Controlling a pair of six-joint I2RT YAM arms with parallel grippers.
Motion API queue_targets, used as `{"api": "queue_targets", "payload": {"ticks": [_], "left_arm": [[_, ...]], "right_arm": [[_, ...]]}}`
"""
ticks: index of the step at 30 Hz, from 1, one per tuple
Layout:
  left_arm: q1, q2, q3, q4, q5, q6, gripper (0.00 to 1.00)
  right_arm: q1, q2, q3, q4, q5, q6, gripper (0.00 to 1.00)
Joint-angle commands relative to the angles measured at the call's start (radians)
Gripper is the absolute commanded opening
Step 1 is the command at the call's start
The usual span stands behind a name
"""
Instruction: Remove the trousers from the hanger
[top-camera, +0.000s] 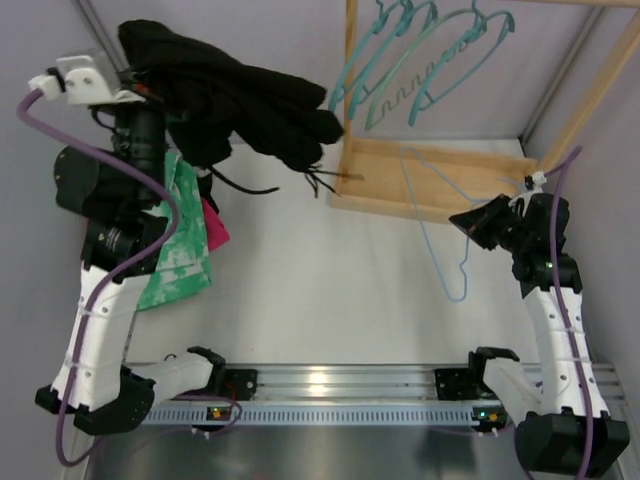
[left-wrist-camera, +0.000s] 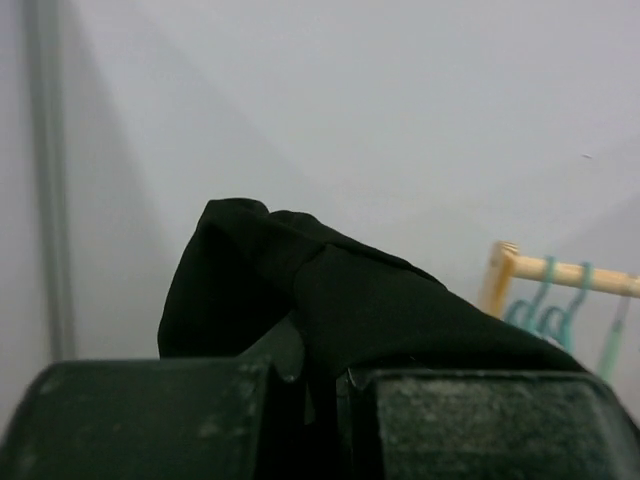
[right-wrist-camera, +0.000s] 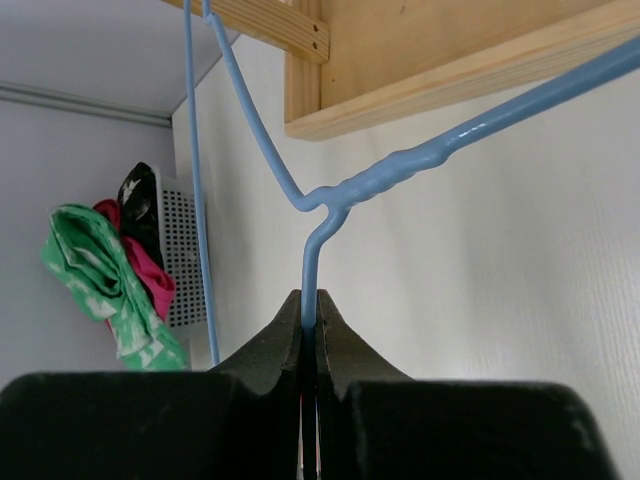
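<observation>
The black trousers hang bunched in the air at the back left, with cords dangling from them, held by my raised left gripper. In the left wrist view the trousers fill the gap between the shut jaws of the left gripper. The light-blue wire hanger is bare and apart from the trousers, on the right. My right gripper holds it. In the right wrist view the right gripper is shut on the wire just below the twisted neck of the hanger.
A wooden rack stands at the back right with several teal plastic hangers on its rail. A green-and-white cloth and a pink cloth hang beside the left arm, near a white perforated basket.
</observation>
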Motion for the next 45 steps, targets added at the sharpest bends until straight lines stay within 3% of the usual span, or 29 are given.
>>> {"api": "queue_targets", "payload": {"ticks": [1, 11, 16, 23, 29, 39, 45], "left_arm": [[0.14, -0.142, -0.055, 0.059, -0.051, -0.039, 0.0], [0.473, -0.33, -0.269, -0.018, -0.245, 0.065, 0.0], [0.601, -0.423, -0.484, -0.009, -0.324, 0.142, 0.0], [0.676, -0.5, -0.661, 0.016, -0.355, 0.145, 0.0], [0.679, -0.376, -0.653, 0.098, -0.333, 0.167, 0.0], [0.684, -0.019, -0.59, 0.25, -0.217, 0.156, 0.0], [0.71, 0.191, -0.593, 0.3, -0.039, 0.098, 0.0]], "right_arm": [[0.015, 0.015, 0.066, 0.013, -0.004, -0.028, 0.0], [0.015, 0.026, 0.095, 0.004, -0.009, -0.04, 0.0], [0.015, 0.011, 0.095, -0.007, -0.008, -0.055, 0.0], [0.015, 0.017, 0.108, -0.014, -0.015, -0.074, 0.0], [0.015, 0.023, 0.111, -0.007, -0.015, -0.075, 0.0], [0.015, 0.026, 0.132, -0.03, -0.006, -0.089, 0.0], [0.015, 0.043, 0.167, -0.039, 0.005, -0.1, 0.0]]}}
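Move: From the left hand, held high with the trousers pinched and trailing to its right, the laundry basket stands about 5 cm farther forward, roughly 23 cm left and some 55 cm down. The green cloth heaped on it lies 3 cm forward, 22 cm left and 50 cm below. The wooden rack's left post stands some 14 cm forward and 20 cm right. From the right hand, the basket is roughly 65 cm left, 7 cm forward and 17 cm lower. Sweeping left and at first back, then dropping steeply, the left hand carries the trousers away from the rack to the laundry basket, about 27 cm left and 29 cm down in all. After drawing back 10 cm it pushes some 20 cm forward again while still sinking. The wrist turns roughly 55 degrees counter-clockwise and the raised fingers tip down to about level, still pinching the trousers. ##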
